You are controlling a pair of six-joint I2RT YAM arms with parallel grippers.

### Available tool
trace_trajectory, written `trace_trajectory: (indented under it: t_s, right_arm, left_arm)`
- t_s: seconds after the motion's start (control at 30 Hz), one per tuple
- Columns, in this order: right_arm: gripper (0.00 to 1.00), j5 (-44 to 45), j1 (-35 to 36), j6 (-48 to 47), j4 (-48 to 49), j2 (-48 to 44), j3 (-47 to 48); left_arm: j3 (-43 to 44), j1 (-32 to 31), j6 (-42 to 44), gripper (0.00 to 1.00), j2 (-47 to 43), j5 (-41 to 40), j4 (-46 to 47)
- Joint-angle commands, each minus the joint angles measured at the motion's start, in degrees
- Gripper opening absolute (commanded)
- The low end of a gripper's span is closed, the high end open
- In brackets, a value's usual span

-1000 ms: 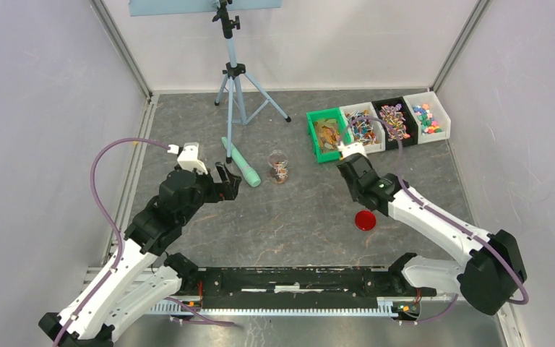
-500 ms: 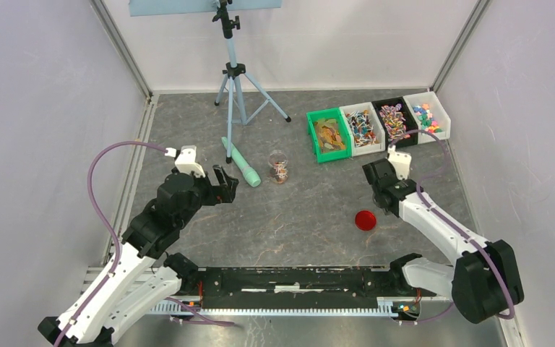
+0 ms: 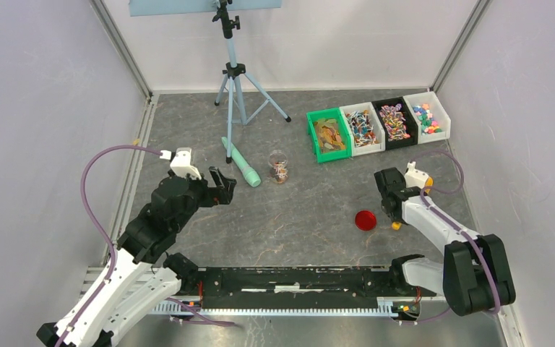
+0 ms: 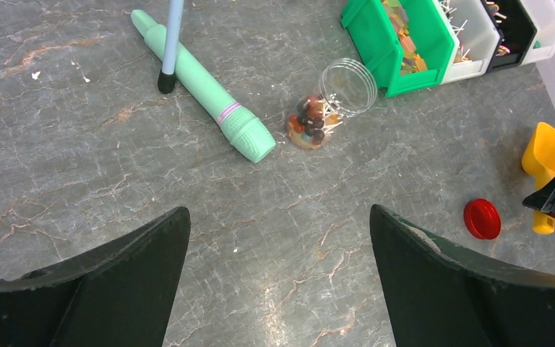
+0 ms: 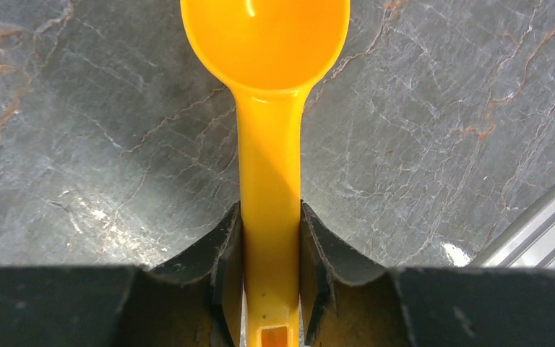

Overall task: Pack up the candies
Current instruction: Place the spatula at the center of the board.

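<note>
The candies (image 3: pixel 394 121) fill four bins at the back right, and a few more candies (image 4: pixel 307 126) lie at the bottom of a clear jar (image 3: pixel 278 166) mid-table. My right gripper (image 5: pixel 271 217) is shut on the handle of an orange scoop (image 5: pixel 266 43), whose bowl is empty. It hovers low over the table, right of the red lid (image 3: pixel 365 220). From above, only the scoop's handle end (image 3: pixel 396 225) and part of its bowl show around the right gripper (image 3: pixel 403 215). My left gripper (image 4: pixel 278 217) stands open over bare table, near and left of the jar (image 4: pixel 347 87), with nothing between its fingers.
A mint-green tube (image 3: pixel 241 163) lies left of the jar, beside a tripod (image 3: pixel 235 79) at the back. The green bin (image 3: pixel 329 135) is the bin nearest the jar. A metal rail (image 5: pixel 535 231) edges the table close to my right gripper.
My right arm has swung with the scoop from the bins down to the right of the red lid. The left arm has drifted slightly left.
</note>
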Motion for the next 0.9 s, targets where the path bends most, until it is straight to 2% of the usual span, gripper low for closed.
trace_trajectory:
  t_s: [0.0, 0.17, 0.3, 0.47, 0.7, 0.8, 0.87]
  right_arm:
    - [0.22, -0.99, -0.86, 0.86, 0.83, -0.45, -1.06]
    - [0.39, -0.62, -0.87, 0.55, -1.36, -3.47, 0.27]
    - [0.56, -0.31, -0.83, 0.87, -4.62, -5.24, 2.52]
    - [0.67, -0.86, -0.83, 0.26, -7.51, -7.43, 5.48]
    - [0.70, -9.37, 0.50, -12.77, -0.85, -15.53, 7.35]
    - [0.70, -21.94, 1.19, -20.47, 5.25, -17.97, 7.36]
    - [0.69, -26.45, 2.83, -21.61, 6.78, -17.95, 7.23]
  left_arm:
    - [-0.09, -0.06, 3.78, 1.00, 0.09, 0.08, -0.15]
    - [-0.37, -0.12, 3.52, 1.00, 0.33, 0.20, 0.37]
    - [-0.42, -0.06, 3.43, 1.00, 0.24, 0.64, 0.20]
    - [-0.62, -0.05, 3.26, 1.00, -0.08, 0.71, 0.30]
    - [-0.08, -0.04, 3.62, 1.00, -0.32, 0.95, -0.46]
    - [-0.09, -0.04, 3.99, 1.00, -0.72, 1.03, -0.83]
    - [0.01, -0.07, 4.42, 1.00, -0.78, 1.06, -1.03]
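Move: The right hand is almost down on the board, about 2 cm above it, with its fingers still shut on the spatula's handle; the spatula's middle lies roughly 4 cm ahead and 3 cm to the right. The red lid is about 13 cm to this hand's left and 2 cm back, the black candy box some 28 cm ahead and 4 cm left. From the idle left hand the spatula is about 58 cm to the right, level fore and aft, some 21 cm below. The right hand all but stays in place at first and opens its fingers to about twice their gap, letting go of the spatula's handle and then rising nearly straight off it. Still climbing, and ever faster, it swings left and a little forward, up about 7 cm and left about 4 cm in all, while the wrist turns some 20 degrees counter-clockwise and the fingertips tip up a little. ##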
